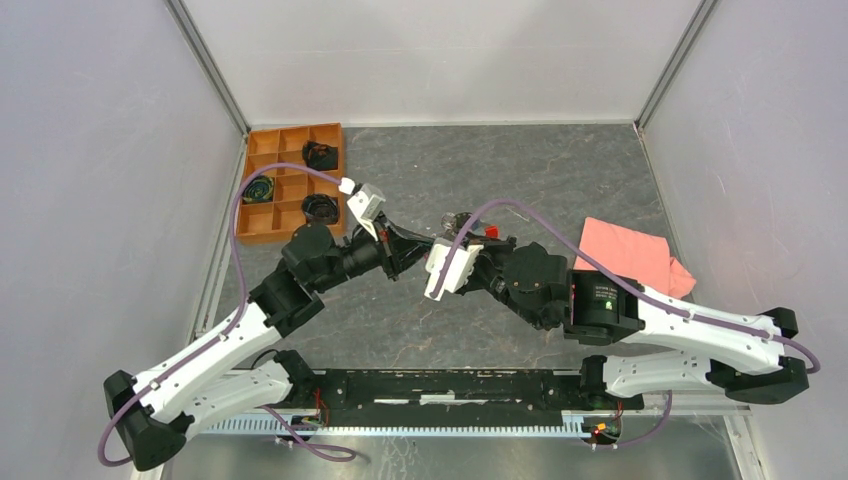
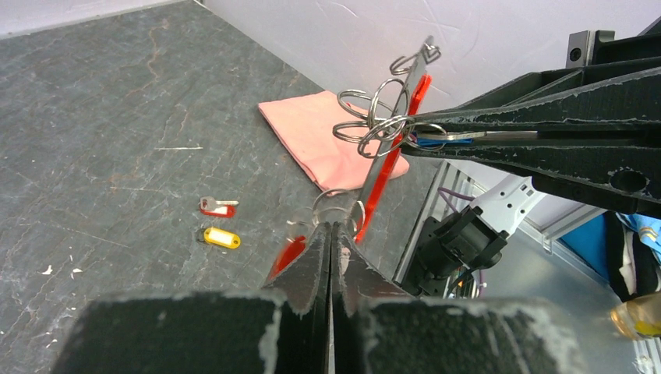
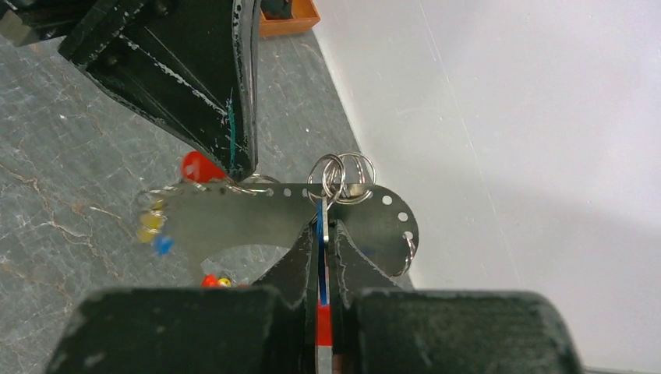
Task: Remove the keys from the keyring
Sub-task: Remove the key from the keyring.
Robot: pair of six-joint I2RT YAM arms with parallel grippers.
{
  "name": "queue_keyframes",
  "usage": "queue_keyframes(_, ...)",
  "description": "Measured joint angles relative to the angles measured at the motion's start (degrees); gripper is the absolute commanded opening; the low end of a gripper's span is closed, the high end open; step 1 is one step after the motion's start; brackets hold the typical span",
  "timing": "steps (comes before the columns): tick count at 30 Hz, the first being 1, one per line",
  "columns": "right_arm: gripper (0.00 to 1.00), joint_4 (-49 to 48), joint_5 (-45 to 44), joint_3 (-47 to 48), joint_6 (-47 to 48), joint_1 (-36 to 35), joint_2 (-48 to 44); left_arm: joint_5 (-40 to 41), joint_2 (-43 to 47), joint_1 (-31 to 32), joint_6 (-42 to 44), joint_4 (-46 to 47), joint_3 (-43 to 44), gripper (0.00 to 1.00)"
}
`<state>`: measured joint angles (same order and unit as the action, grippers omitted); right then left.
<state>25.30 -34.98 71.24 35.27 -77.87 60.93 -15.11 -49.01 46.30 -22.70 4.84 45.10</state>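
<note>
The keyring [image 2: 387,160] hangs in the air between my two grippers: a flat strip, red on one face and grey [image 3: 257,214] on the other, carrying several wire rings [image 2: 366,117]. My left gripper [image 2: 331,227] is shut on a ring at the strip's lower end. My right gripper [image 3: 321,230] is shut on a blue key [image 2: 438,140] that hangs from a ring on the strip. A red key [image 2: 217,206] and a yellow key [image 2: 221,238] lie loose on the table. From above, both grippers [image 1: 425,245] [image 1: 462,232] meet at mid-table.
A pink cloth [image 1: 632,256] lies on the table to the right. An orange compartment tray [image 1: 262,230] with dark items stands at the back left. White walls close in the grey table [image 1: 560,170] on three sides.
</note>
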Motion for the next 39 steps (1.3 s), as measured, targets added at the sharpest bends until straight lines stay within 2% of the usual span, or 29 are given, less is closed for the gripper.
queue_keyframes(4,0.00,-0.4,0.0,1.3,0.4,0.0,0.0,-0.5,1.5,-0.1,0.6,0.2,-1.7,0.03)
queue_keyframes(7,0.00,-0.5,1.9,4.1,0.4,0.0,0.0,-1.5,4.6,-0.1,2.0,1.3,-5.5,0.10)
queue_keyframes(12,0.00,0.2,8.3,5.3,1.1,0.0,-0.4,-3.4,9.7,-0.1,6.3,3.5,-7.3,0.30)
queue_keyframes(17,0.00,2.0,18.1,1.8,4.6,0.1,-2.9,-2.5,13.9,-0.1,11.7,2.6,-7.1,0.51)
queue_keyframes(22,0.00,4.7,29.0,-5.0,7.4,0.1,-4.9,-0.6,15.4,-0.1,13.2,0.5,-6.8,0.55)
queue_keyframes(28,0.00,4.1,37.9,-15.7,9.6,0.1,-12.1,-8.3,16.3,-0.2,13.2,2.7,-8.9,0.54)
queue_keyframes(35,0.00,3.1,44.5,-14.0,11.2,0.1,-13.4,-19.5,15.8,-0.2,11.6,8.3,-10.8,0.56)
queue_keyframes(39,0.00,3.5,46.6,-12.7,12.0,0.1,-13.1,-24.7,15.0,-0.2,10.3,11.7,-11.1,0.54)
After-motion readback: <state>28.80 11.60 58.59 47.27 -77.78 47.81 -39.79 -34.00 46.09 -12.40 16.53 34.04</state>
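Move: The metal-plate keyring, still held by the right gripper, has its middle about 5 cm to the left hand's right, 2 cm ahead and 1 cm above. From the right hand it lies roughly 2 cm ahead, 1 cm left and 3 cm below. On the table 32 cm below the left hand, a loose yellow tag sits some 10 cm ahead and 13 cm right, with a red-tagged key 3 cm farther out and 4 cm farther right of it. Bring the left gripper off the rings, first back and left with a small dip and rise, while opening it just over halfway; then draw it farther back, about 10 cm in all, swinging it clockwise and tipping it up some 20 degrees. Keep the right gripper's pinch: lift the keyring 4 cm, then carry it back 12 cm and down, turning counter-clockwise nearly 50 degrees until it points left towards the open fingers. ##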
